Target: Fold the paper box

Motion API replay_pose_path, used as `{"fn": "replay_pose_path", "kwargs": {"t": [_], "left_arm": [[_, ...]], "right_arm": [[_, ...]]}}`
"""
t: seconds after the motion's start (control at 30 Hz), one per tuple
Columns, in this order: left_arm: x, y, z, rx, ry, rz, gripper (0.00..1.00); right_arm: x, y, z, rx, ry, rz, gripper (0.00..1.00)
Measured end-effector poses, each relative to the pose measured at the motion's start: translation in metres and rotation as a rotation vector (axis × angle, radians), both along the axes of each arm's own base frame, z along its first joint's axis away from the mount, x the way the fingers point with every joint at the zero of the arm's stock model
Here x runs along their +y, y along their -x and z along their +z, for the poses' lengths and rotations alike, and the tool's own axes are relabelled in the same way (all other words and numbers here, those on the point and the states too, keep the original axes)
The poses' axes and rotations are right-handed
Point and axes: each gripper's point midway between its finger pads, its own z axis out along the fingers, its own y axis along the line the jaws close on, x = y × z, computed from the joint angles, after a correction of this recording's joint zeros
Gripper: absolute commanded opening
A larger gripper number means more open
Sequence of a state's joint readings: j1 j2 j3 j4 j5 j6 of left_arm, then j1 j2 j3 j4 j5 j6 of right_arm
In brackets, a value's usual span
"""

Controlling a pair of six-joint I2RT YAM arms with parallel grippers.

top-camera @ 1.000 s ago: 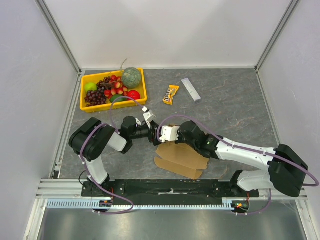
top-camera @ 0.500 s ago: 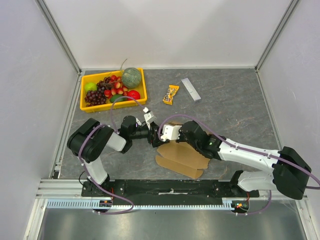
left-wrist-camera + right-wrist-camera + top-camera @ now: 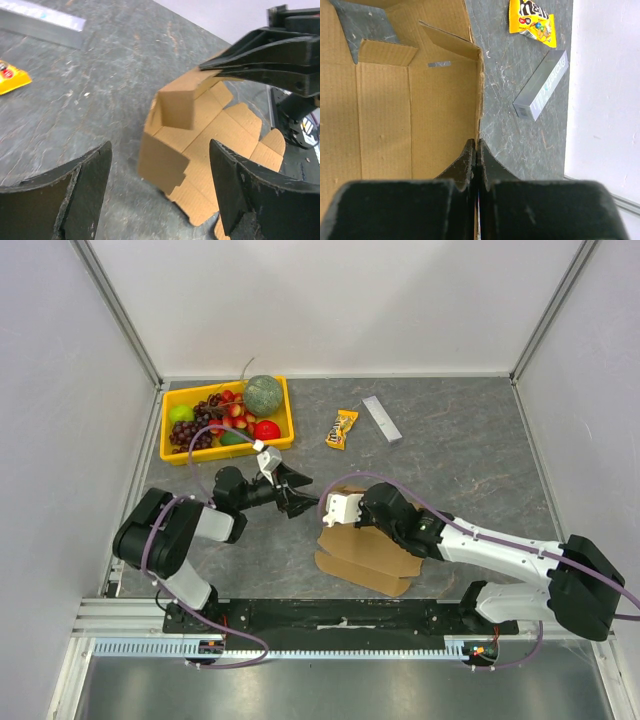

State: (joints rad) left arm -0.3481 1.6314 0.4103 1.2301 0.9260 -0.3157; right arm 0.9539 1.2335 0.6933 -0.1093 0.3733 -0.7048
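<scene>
The paper box [image 3: 368, 558] is a brown cardboard sheet lying partly folded near the table's front, with one side wall raised. My right gripper [image 3: 341, 502] is shut on the top edge of that raised wall. In the right wrist view its fingertips [image 3: 477, 146] pinch the cardboard edge, with the box's inner panel [image 3: 385, 110] to the left. My left gripper [image 3: 296, 492] stands open just left of the box, touching nothing. From the left wrist, the box [image 3: 200, 145] lies ahead between the wide-apart fingers [image 3: 85, 185], and the right gripper's fingers [image 3: 260, 55] grip its upper flap.
A yellow fruit tray [image 3: 170, 452] stands at the back left. A yellow candy packet [image 3: 343, 429] and a small grey bar [image 3: 382, 419] lie behind the box; both show in the right wrist view, packet [image 3: 532, 20] and bar [image 3: 542, 85].
My left gripper has drawn back to the left, away from the box, still open. The right gripper keeps its grip on the raised wall; the box has shifted slightly.
</scene>
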Motion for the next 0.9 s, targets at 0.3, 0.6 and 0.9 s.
{"fn": "replay_pose_path", "kwargs": {"t": [0.3,0.6,0.9], "left_arm": [[0.029,-0.028,-0.038,0.156,-0.010,0.172,0.84],[0.021,-0.041,-0.047,0.168,-0.059,0.192,0.83],[-0.008,-0.029,-0.057,0.141,-0.141,0.111,0.81]], "right_arm": [[0.002,0.003,0.004,0.002,-0.001,0.034,0.00],[0.002,0.003,-0.004,0.003,0.052,0.057,0.00],[0.000,-0.002,-0.007,-0.019,0.098,0.052,0.00]]}}
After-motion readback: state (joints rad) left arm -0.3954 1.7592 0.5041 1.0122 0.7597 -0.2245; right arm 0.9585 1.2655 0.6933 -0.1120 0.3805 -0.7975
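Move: The paper box's left end flap lies about 5 cm to the right of the open left hand, 2 cm back and 5 cm lower. From the left hand the candy bag is 15 cm ahead and 7 cm right, the silver box 17 cm ahead and 16 cm right, both some 12 cm lower. The right hand already pinches the box's far wall; the flap is about 9 cm to its left, 3 cm back, 3 cm lower. Open left hand sinks about 5 cm, swinging forward some 3 cm beside the box's end; right keeps its pinch. ##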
